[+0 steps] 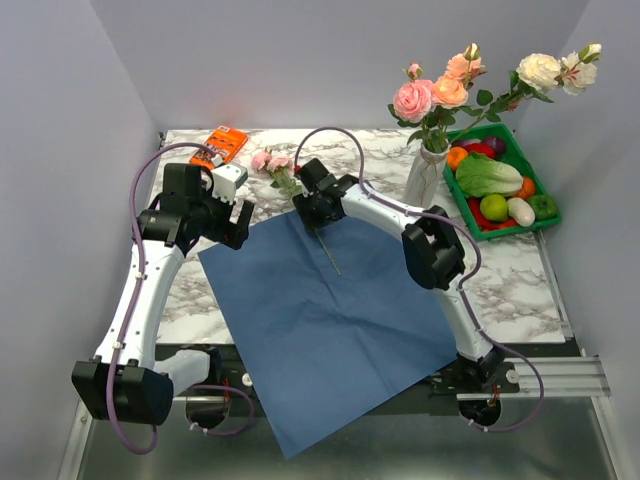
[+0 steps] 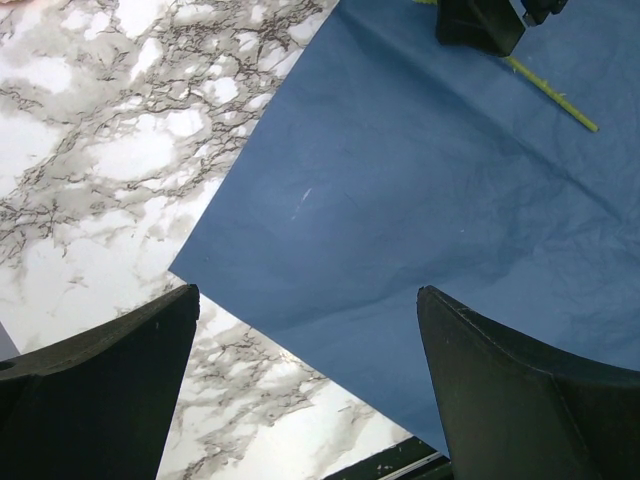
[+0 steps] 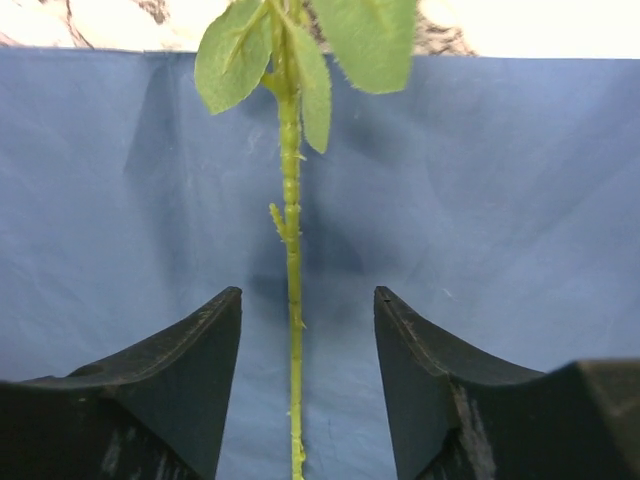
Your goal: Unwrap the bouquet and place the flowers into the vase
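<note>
The blue wrapping paper (image 1: 320,320) lies unfolded and flat on the marble table. One pink-rose flower (image 1: 272,162) lies at the paper's far edge, its green stem (image 3: 292,300) running down over the blue sheet. My right gripper (image 1: 318,212) straddles that stem; in the right wrist view the right gripper (image 3: 308,295) is open, with a gap on each side of the stem. The vase (image 1: 426,178) stands at the back right and holds several pink and cream flowers (image 1: 440,92). My left gripper (image 2: 308,300) hangs wide open and empty over the paper's left edge (image 2: 250,300).
A green tray (image 1: 540,190) of toy vegetables sits right of the vase. An orange packet (image 1: 220,145) lies at the back left. The paper's near corner (image 1: 300,440) overhangs the table's front edge. Grey walls close in the back and both sides.
</note>
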You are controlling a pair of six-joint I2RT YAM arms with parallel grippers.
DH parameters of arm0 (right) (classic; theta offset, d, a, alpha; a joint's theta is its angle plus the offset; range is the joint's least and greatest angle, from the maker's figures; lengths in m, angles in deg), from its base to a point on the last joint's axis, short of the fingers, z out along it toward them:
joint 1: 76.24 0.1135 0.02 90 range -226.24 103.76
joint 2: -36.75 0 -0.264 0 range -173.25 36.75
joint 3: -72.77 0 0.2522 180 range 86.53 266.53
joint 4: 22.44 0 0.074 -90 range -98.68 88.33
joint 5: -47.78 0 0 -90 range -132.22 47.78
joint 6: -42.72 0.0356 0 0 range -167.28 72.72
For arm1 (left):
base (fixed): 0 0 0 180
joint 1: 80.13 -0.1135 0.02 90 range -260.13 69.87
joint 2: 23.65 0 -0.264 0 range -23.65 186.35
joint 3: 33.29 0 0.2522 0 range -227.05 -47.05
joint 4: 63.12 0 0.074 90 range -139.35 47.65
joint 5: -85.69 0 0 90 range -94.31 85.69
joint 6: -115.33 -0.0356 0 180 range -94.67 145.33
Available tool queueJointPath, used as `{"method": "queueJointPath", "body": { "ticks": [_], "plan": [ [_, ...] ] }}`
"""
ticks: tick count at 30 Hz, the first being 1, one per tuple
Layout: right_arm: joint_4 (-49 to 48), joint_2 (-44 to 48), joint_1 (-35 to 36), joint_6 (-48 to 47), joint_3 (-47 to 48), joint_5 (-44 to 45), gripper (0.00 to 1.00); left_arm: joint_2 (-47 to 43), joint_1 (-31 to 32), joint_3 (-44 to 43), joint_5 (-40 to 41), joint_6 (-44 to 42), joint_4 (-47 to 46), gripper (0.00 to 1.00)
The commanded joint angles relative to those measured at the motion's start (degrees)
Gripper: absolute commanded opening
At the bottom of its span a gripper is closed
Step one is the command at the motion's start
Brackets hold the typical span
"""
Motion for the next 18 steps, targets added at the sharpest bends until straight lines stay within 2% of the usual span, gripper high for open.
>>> {"method": "queueJointPath", "body": {
  "ticks": [1, 4, 7, 8, 10, 11, 14, 18],
  "plan": [
    [2.78, -2.87, 0.57, -0.52, 2.76, -1.80, 0.60, 0.64, -0.40, 0.18, -1.35, -0.85, -0.67, 0.99],
    [3.48, -4.19, 0.57, -0.52, 3.98, -1.89, 0.56, 0.73, -0.40, 0.35, -1.17, -0.94, -0.94, 0.99],
    [3.40, -4.80, 0.57, -0.17, 4.17, -1.98, 0.45, 0.82, -0.49, 0.62, -1.08, -1.03, -1.11, 0.99],
    [3.39, -4.89, 0.57, -0.08, 4.25, -1.80, 0.36, 0.90, -0.49, 0.70, -1.08, -1.03, -1.20, 0.99],
    [3.05, -5.24, 0.57, 0.45, 4.34, -1.54, 0.27, 0.99, -0.40, 0.79, -0.99, -1.03, -1.11, 0.99],
    [2.96, -5.24, 0.57, 0.71, 4.25, -1.45, 0.18, 0.82, -0.40, 0.79, -1.08, -1.03, -1.11, 0.99],
    [1.99, -4.02, 0.57, 1.33, 3.99, -0.40, 0.01, 0.55, -0.40, 0.36, -1.08, -1.03, -0.67, 0.99],
    [-1.25, 1.86, 0.57, 0.72, 3.55, 2.58, 0.01, 0.38, -0.49, -0.61, -0.91, -1.03, 0.21, 0.99]
  ]
}}
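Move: Just beneath the right fingertips, about 2 cm down and a hair to the left, lies the stretch of pink-rose stem to be gripped. Its flower heads are about 14 cm ahead and 9 cm left of that hand, and its cut end some 12 cm back and 6 cm right. The vase stands roughly 23 cm right and 4 cm ahead. From the left hand, the gripping spot lies about 12 cm ahead, 17 cm right and 21 cm down. Sinking the last 1.5 cm or so almost straight down, the right hand settles over the bare stem just below its leaves and stays there with hardly any turn of the wrist. Its fingers, at first a good half open on either side of the stem, close nearly all the way and pinch it between their tips. ##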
